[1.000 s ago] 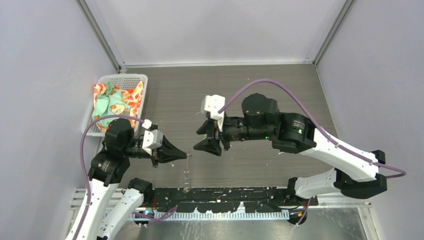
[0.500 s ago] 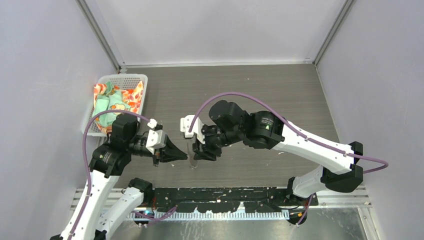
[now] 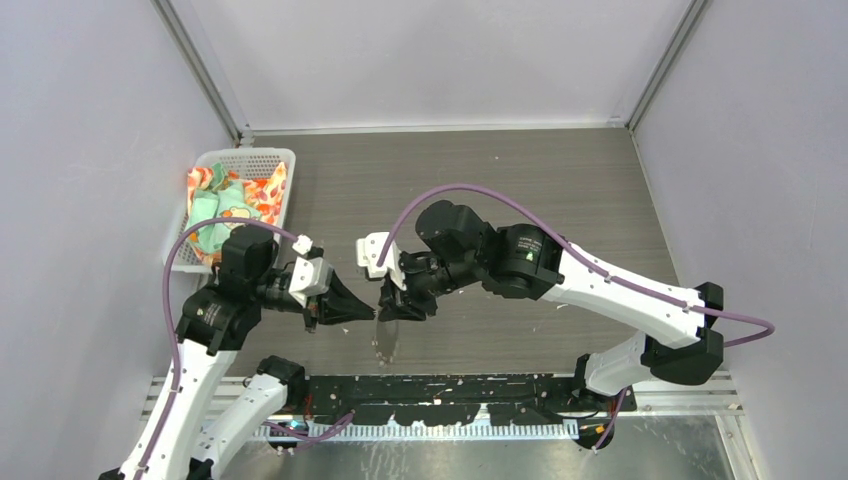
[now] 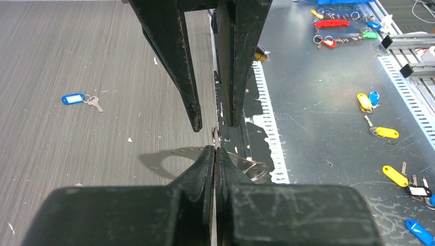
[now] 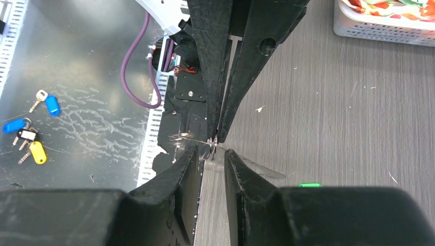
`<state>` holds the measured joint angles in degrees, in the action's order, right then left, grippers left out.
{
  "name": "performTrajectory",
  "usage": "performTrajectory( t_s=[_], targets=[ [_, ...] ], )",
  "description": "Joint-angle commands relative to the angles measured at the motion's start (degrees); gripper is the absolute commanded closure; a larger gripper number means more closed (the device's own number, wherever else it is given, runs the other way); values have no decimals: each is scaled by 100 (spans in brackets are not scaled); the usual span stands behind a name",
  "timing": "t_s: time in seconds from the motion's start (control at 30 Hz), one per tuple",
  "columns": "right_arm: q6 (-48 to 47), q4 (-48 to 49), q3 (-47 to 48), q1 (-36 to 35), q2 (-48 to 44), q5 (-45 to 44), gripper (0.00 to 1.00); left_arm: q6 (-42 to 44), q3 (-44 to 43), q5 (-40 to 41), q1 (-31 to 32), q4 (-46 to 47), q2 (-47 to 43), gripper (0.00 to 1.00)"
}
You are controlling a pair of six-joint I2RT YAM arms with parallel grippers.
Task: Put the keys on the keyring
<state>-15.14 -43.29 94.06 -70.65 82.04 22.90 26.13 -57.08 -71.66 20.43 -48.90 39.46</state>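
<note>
My left gripper (image 3: 372, 312) is shut on the keyring (image 3: 383, 340), a thin wire loop that hangs below its tips. In the left wrist view the keyring (image 4: 216, 136) shows as a broad blurred loop behind the pinched left gripper (image 4: 215, 149). My right gripper (image 5: 211, 152) faces the left one, its jaws a narrow gap apart, with the keyring (image 5: 213, 143) just between their tips and untouched. The blue-headed key (image 4: 75, 98) lies on the table to the right. Behind a right finger, the green key head (image 5: 309, 185) peeks out.
A white basket (image 3: 282, 160) of colourful cloths stands at the table's left edge. Several spare tagged keys (image 4: 383, 132) lie on the metal shelf beyond the table's near edge, also seen from the right wrist as tagged keys (image 5: 32, 139).
My right arm has swung left and down to meet the left gripper, and its jaws have narrowed around the keyring. The left gripper has stayed shut and shifted only slightly.
</note>
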Motion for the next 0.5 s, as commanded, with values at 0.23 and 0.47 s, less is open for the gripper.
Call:
performTrajectory(
  t_s=[0.23, 0.47],
  targets=[
    [80, 540, -53, 8, 96, 100, 81, -222, -207, -184, 23, 303, -75, 99],
    [76, 431, -28, 11, 152, 8, 95, -298, -199, -164, 23, 347, -130, 99]
  ],
)
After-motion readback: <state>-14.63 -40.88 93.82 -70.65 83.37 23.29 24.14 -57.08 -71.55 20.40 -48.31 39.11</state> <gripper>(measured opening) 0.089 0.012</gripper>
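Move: The right hand, fingers part open, has the small upright ring at the keyring's gripped edge about 1 cm to its left, at the same height and level fore and aft. The left hand already pinches this gripped edge at its fingertips. From the right hand, the bunch of keys hangs about 5 cm back and 5 cm below, level sideways; the blue-tagged key lies on the table roughly 30 cm ahead, 22 cm to the right and 31 cm below. Right fingertips shut on the gripped edge of the keyring, right against the left fingertips: the gripper goes from about a third open to nearly closed while the hand eases about 1 cm left towards the left hand, barely turning. The left hand stays put and keeps its pinch. ##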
